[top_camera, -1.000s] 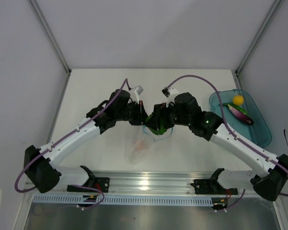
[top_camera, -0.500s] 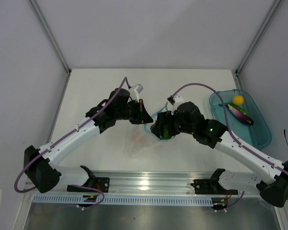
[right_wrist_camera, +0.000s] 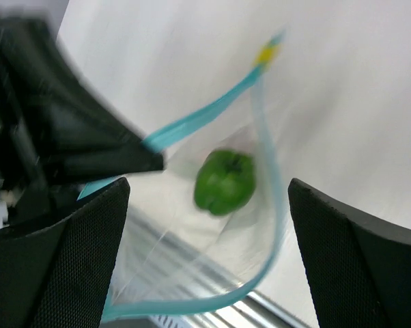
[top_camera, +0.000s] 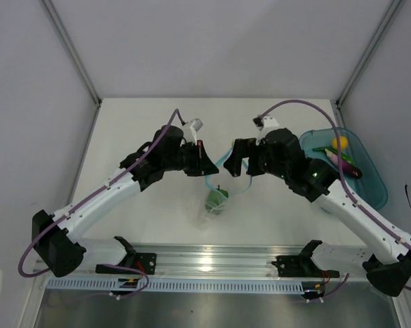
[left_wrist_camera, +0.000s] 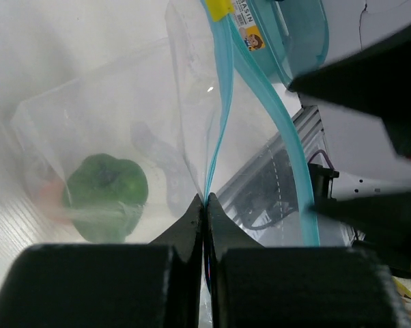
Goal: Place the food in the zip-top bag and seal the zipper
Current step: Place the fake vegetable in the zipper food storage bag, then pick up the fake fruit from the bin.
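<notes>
My left gripper [top_camera: 204, 164] is shut on the teal zipper [left_wrist_camera: 221, 116] of the clear zip-top bag [top_camera: 204, 217] and holds the mouth up and open. The green pepper [top_camera: 216, 201] lies low inside the bag; it is also clear in the left wrist view [left_wrist_camera: 107, 195] and the right wrist view [right_wrist_camera: 224, 181]. A faint pale pink shape [left_wrist_camera: 48, 198] sits beside it in the bag. My right gripper [top_camera: 238, 162] hovers over the bag's mouth, open and holding nothing [right_wrist_camera: 209, 253]. The yellow pepper [top_camera: 339, 142] and the eggplant [top_camera: 343, 161] lie in the tray.
The teal oval tray [top_camera: 369, 188] stands at the right edge of the table, partly under my right arm. A metal rail [top_camera: 212, 260] runs along the near edge, just below the hanging bag. Grey walls close in the back and both sides.
My right gripper opened fully and drew back up and to the right. The green pepper left its fingers and dropped to the bottom of the bag. The left gripper held its grip.
</notes>
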Tool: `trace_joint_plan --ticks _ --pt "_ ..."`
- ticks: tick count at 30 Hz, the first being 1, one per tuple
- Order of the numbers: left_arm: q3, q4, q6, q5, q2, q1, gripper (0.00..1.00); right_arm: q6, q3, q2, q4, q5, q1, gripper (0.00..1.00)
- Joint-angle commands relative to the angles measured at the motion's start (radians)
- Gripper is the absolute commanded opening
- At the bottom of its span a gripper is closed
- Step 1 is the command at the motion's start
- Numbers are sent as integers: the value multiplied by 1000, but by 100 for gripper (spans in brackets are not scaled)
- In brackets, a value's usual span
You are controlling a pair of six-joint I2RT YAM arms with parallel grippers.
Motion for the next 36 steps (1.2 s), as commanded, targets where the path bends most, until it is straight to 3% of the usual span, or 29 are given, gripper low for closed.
trace_joint_plan --ticks 1,7,13,22,29,36 --pt "14 30 5 -4 -49 -8 1 -13 105 -13 -67 71 -117 99" --pt "-9 36 8 2 -49 -8 1 -2 150 -42 -103 206 -396 99" --pt "-15 42 16 -3 -53 -8 1 100 95 -25 -22 246 -681 99" --pt "-31 47 19 28 -52 -8 0 150 53 217 156 479 -799 99" --pt "-38 10 45 16 -50 -8 1 -44 44 441 353 692 -849 99" --pt "-31 2 45 17 -18 -8 1 -157 81 644 462 726 -910 99"
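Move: The right hand hangs open and empty by the bag's mouth. The yellow vegetable in the tray lies about 46 cm to its right, 25 cm ahead and 25 cm below. The green chili is about 42 cm right and 20 cm ahead, the eggplant about 45 cm right and 14 cm ahead. The bell pepper already bagged lies some 23 cm below, 6 cm left and 3 cm back. From the left hand the yellow vegetable is about 51 cm right, 25 cm ahead, 22 cm down. While the left fingers keep their pinch on the bag's rim almost without moving, the right hand, still wide open, leaves the bag for the tray. It sweeps about 40 cm right and 20 cm forward, rising slightly first, then sinks steeply over the vegetables as the wrist turns some 80 degrees clockwise and rolls its left side down. ##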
